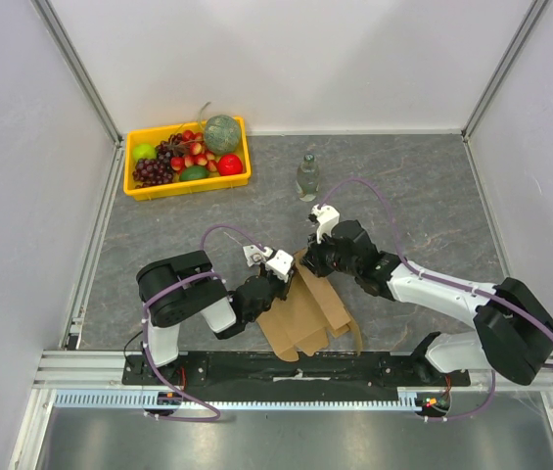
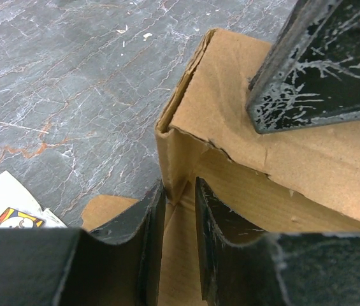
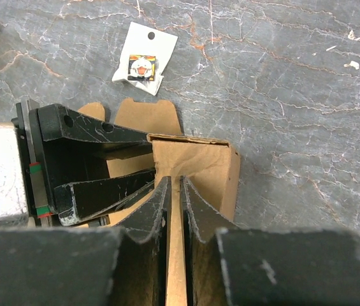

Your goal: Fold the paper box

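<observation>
The paper box [image 1: 305, 313] is brown cardboard lying half folded on the table between both arms, with one end raised into walls. My left gripper [image 1: 284, 277] comes in from the left. Its narrow-set jaws [image 2: 178, 185] straddle the raised corner fold of the paper box [image 2: 230, 95]. My right gripper [image 1: 312, 262] reaches in from the right, and its nearly closed jaws [image 3: 174, 180] pinch an upright wall of the paper box [image 3: 199, 162] edge-on. One right finger [image 2: 320, 64] lies against that wall's face. The left fingers [image 3: 103, 137] show beside the wall with a flap between them.
A yellow basket [image 1: 140, 192] of fruit stands at the back left. A small clear bottle [image 1: 307, 178] stands just behind the grippers. A little white card with a picture [image 3: 144, 58] lies on the grey stone-look table near the box; it also shows in the left wrist view [image 2: 7, 207].
</observation>
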{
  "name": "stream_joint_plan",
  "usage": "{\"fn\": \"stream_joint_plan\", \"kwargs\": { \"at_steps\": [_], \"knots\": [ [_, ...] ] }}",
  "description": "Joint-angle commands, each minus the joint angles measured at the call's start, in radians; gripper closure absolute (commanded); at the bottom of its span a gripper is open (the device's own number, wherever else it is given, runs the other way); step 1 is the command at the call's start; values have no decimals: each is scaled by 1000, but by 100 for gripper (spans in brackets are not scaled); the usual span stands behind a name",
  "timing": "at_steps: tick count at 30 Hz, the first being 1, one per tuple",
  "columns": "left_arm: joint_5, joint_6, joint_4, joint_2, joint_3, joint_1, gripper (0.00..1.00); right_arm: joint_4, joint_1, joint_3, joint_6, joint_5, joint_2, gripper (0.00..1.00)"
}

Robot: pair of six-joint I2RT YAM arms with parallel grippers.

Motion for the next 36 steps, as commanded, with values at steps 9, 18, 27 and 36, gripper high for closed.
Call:
{"fn": "stream_joint_plan", "kwargs": {
  "at_steps": [9,18,27,36],
  "knots": [
    [0,-39,139,8,16,1,69,-123,33,42,-52,137,56,84],
    [5,-39,142,-4,8,1,68,-152,44,52,-55,149,64,84],
    [52,-50,-16,-170,-30,0,52,-155,43,67,-59,144,39,83],
    [173,-151,-379,-355,-18,1,44,-166,43,81,-76,146,47,83]
  ]
}}
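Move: The left hand's open fingers are down around the small end flap at the box's far corner, which lies within about 1 cm ahead, level sideways. The folded-over panel's far end is about 2 cm ahead, 3 cm right and 3 cm higher. The white card is some 4 cm ahead and 8 cm left. From the right hand, that panel end lies about 1 cm ahead, level sideways and 1 cm below. The right fingertips keep resting on the folded-over panel at the box's far end, easing forward barely 1 cm with a slight roll. After holding still at the end flap, the left hand spreads its fingers clear of it and rises about 5.5 cm, drawing back some 2 cm and rolling a little. ##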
